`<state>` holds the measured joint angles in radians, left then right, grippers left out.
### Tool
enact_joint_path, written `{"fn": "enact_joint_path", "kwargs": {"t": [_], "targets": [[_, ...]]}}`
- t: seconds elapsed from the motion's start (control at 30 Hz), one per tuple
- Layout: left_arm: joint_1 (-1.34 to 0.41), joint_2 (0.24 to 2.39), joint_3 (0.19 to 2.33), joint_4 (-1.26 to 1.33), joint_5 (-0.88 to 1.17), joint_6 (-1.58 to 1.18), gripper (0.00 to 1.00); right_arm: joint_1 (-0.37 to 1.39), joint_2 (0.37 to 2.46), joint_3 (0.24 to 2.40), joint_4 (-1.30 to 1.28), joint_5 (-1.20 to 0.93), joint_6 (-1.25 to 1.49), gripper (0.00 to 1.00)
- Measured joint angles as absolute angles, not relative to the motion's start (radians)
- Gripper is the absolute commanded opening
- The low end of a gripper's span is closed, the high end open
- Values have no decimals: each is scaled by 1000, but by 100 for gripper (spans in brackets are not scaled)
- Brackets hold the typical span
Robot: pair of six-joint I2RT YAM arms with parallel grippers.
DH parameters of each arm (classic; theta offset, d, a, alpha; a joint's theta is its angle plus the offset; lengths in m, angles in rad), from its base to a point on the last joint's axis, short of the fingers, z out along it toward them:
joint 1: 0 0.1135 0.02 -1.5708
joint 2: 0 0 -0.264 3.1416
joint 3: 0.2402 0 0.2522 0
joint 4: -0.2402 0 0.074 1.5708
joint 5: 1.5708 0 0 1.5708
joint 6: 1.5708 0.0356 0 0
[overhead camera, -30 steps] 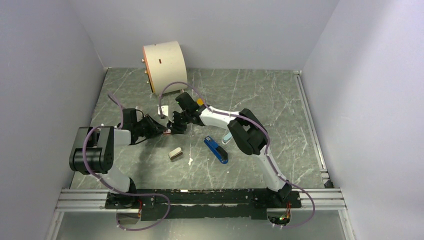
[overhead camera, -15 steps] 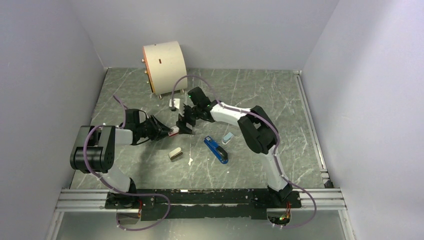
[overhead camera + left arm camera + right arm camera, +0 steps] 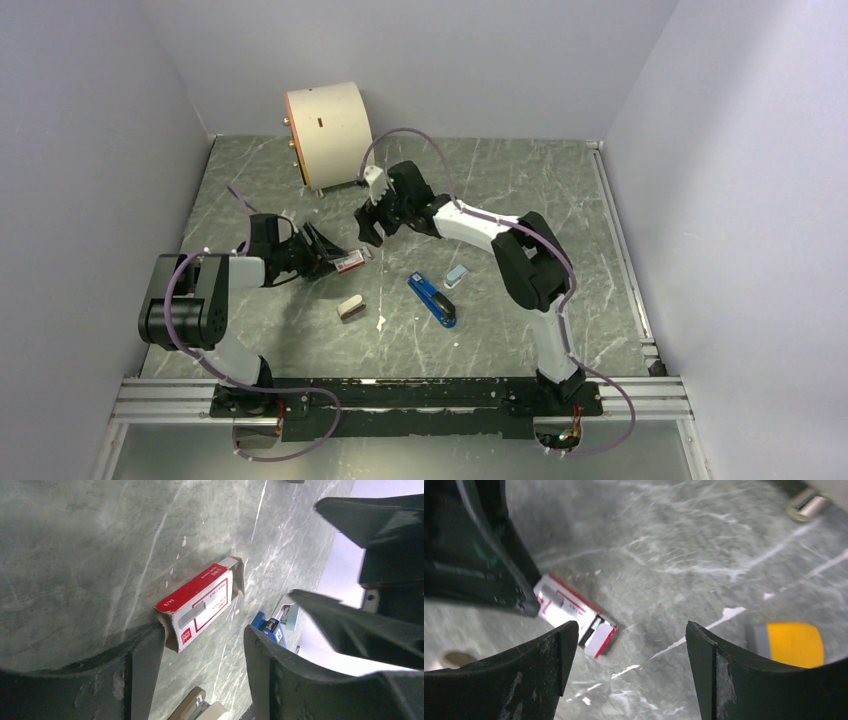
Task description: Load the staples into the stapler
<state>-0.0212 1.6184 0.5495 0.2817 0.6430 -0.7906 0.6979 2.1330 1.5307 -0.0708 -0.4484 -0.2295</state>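
Observation:
The blue stapler (image 3: 432,300) with its black base lies on the table right of centre; its blue end (image 3: 265,625) peeks past my left finger. The staples are not in view as a loose strip. A small red-and-white box (image 3: 350,262) lies flat on the table. My left gripper (image 3: 328,258) is open; in the left wrist view (image 3: 202,640) the box (image 3: 200,605) rests at the tip of one finger (image 3: 147,665), not clamped. My right gripper (image 3: 370,225) hangs open and empty above and beyond the box (image 3: 571,612), with nothing between its tips (image 3: 631,630).
A beige-grey block (image 3: 349,307) lies near the box and a pale-blue block (image 3: 456,275) lies beside the stapler. A large cream cylinder (image 3: 328,130) stands at the back left. Grey walls close in the table on three sides.
Both grippers were together at the box a second ago. The right one has let go and drawn back toward the far side. The left one has opened, and the box now lies on the table.

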Motion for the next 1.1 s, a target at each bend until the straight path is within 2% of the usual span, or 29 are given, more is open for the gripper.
{"fn": "enact_joint_path", "kwargs": {"t": [0.27,0.37,0.43,0.7,0.9,1.1], "targets": [[-22,1608,548,251,617,-770,47,743,2065,1523,-26,-195,80,82],[-22,1608,546,243,609,-769,39,764,2071,1524,-60,-129,125,68],[-21,1608,546,241,606,-771,36,775,2081,1532,-89,-103,146,64],[-22,1625,546,235,607,-770,32,807,2133,1559,-163,-68,159,64],[-22,1633,547,234,606,-770,26,835,2165,1594,-191,-32,156,50],[-22,1635,547,233,606,-770,26,851,2171,1594,-203,2,144,48]]}}
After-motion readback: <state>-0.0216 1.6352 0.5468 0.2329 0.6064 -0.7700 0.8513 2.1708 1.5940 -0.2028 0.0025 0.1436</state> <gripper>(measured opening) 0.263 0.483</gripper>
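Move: The staple box lies about 4 cm to the left hand's right and 1 cm ahead, 2 cm lower. From the right hand, the box is roughly 4 cm back, 5 cm left and 5 cm below. The beige block sits some 10 cm nearer the bases than the box. The yellow block is about 8 cm ahead and 6 cm right of the right hand; the blue stapler is 12 cm back and 13 cm right of the right hand. The left fingers close from wide to a narrow gap on the near end of the staple box, pinching it as that hand sinks about 1.5 cm. The right hand first lifts nearly 4 cm and edges forward, then comes back and down some 6 cm over the open flap end, turning about 25 degrees clockwise while its fingers half close around the flap without a clear touch. ##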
